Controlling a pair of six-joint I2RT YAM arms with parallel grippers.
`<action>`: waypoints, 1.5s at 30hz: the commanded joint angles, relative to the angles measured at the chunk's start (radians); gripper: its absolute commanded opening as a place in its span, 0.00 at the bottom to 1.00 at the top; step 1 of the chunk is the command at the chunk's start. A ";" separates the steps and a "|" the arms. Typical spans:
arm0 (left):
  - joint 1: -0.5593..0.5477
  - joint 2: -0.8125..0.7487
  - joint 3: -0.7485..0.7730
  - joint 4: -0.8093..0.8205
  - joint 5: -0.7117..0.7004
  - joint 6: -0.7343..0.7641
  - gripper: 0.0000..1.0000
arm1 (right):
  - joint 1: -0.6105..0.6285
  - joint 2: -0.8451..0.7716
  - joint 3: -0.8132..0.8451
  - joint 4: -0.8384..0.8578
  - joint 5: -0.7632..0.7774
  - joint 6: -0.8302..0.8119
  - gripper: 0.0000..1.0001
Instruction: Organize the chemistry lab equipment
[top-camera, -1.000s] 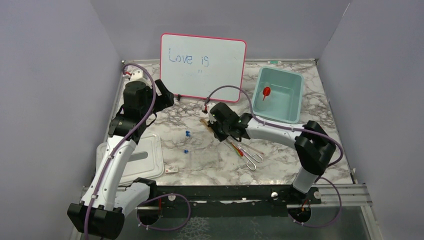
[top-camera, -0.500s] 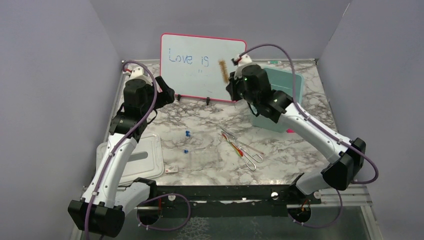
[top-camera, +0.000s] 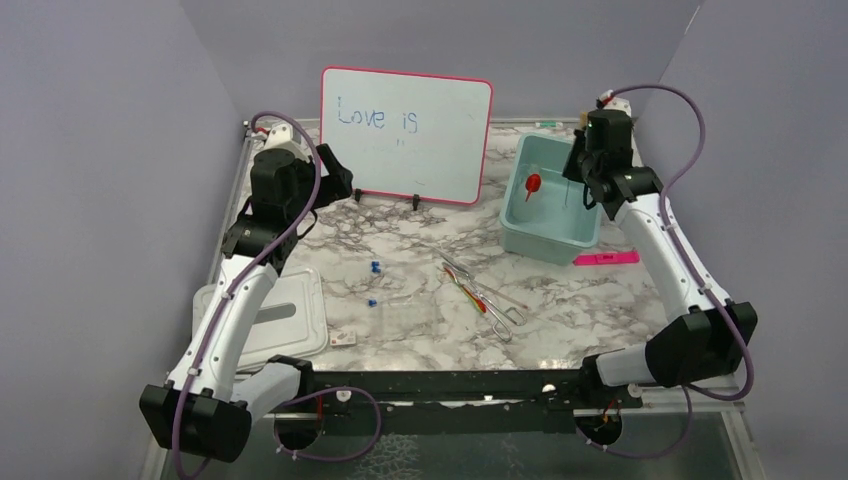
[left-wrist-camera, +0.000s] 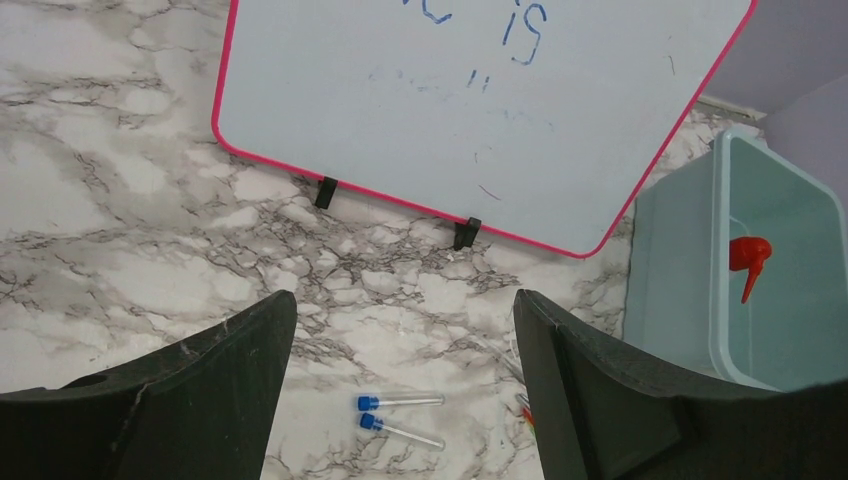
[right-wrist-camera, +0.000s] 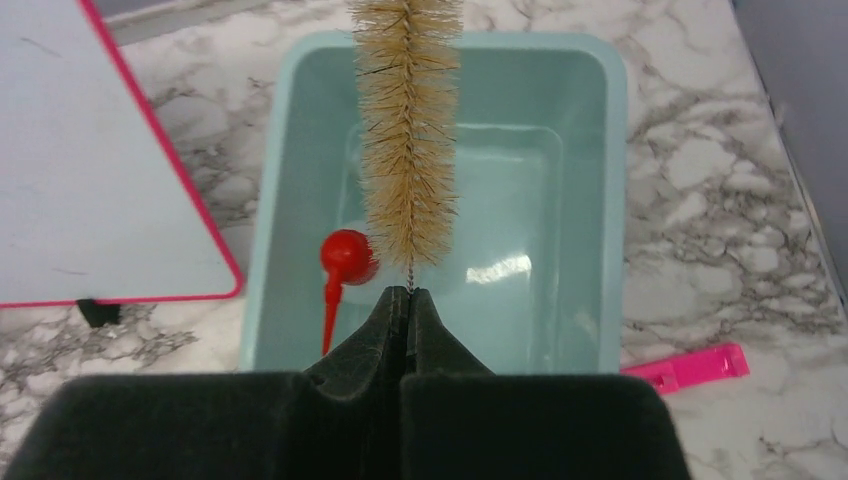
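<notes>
My right gripper (right-wrist-camera: 407, 295) is shut on the wire stem of a tan bristle brush (right-wrist-camera: 405, 130) and holds it above the teal bin (right-wrist-camera: 612, 200). In the top view it (top-camera: 588, 168) hangs over the bin's (top-camera: 550, 246) back right. A red rubber bulb with a tapering red stem (right-wrist-camera: 343, 258) lies in the bin. My left gripper (left-wrist-camera: 405, 300) is open and empty, high near the whiteboard. Two blue-capped tubes (left-wrist-camera: 400, 402) lie on the table below it. Metal tongs (top-camera: 503, 316), red and brown-handled tools (top-camera: 468, 292) and a clear rack (top-camera: 410, 318) lie mid-table.
The pink-framed whiteboard (top-camera: 405, 135) stands at the back. A pink marker (top-camera: 605, 258) lies right of the bin. A white lid (top-camera: 270, 320) sits at the front left, with a small white item (top-camera: 343, 340) beside it. Grey walls close in three sides.
My right arm has swung from mid-table up past the whiteboard to above the bin, carrying the brush. The pink marker now shows. The left arm has barely moved.
</notes>
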 joint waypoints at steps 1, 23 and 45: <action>0.006 0.016 0.042 0.045 0.006 -0.002 0.83 | -0.079 0.006 -0.093 -0.046 -0.072 0.103 0.01; 0.006 0.073 0.073 0.068 0.214 0.048 0.84 | -0.123 0.324 -0.212 0.100 -0.132 0.230 0.01; 0.006 0.072 0.058 0.062 0.208 0.029 0.85 | -0.116 0.086 -0.128 -0.048 -0.124 0.168 0.43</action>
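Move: The right hand, still gripping the brush, is high over the teal bin, whose middle is about 3 cm ahead, 2 cm right and 20 cm below. Inside, the red-capped bottle lies roughly 4 cm ahead and 3 cm left; outside, the pink tool lies some 9 cm back and 13 cm right, 26 cm down. From the left hand, the bin is around 45 cm right, 7 cm ahead and 21 cm below. Right hand lowers the brush about 20 cm into the bin, releases it, rises; left swings 4 cm right. ##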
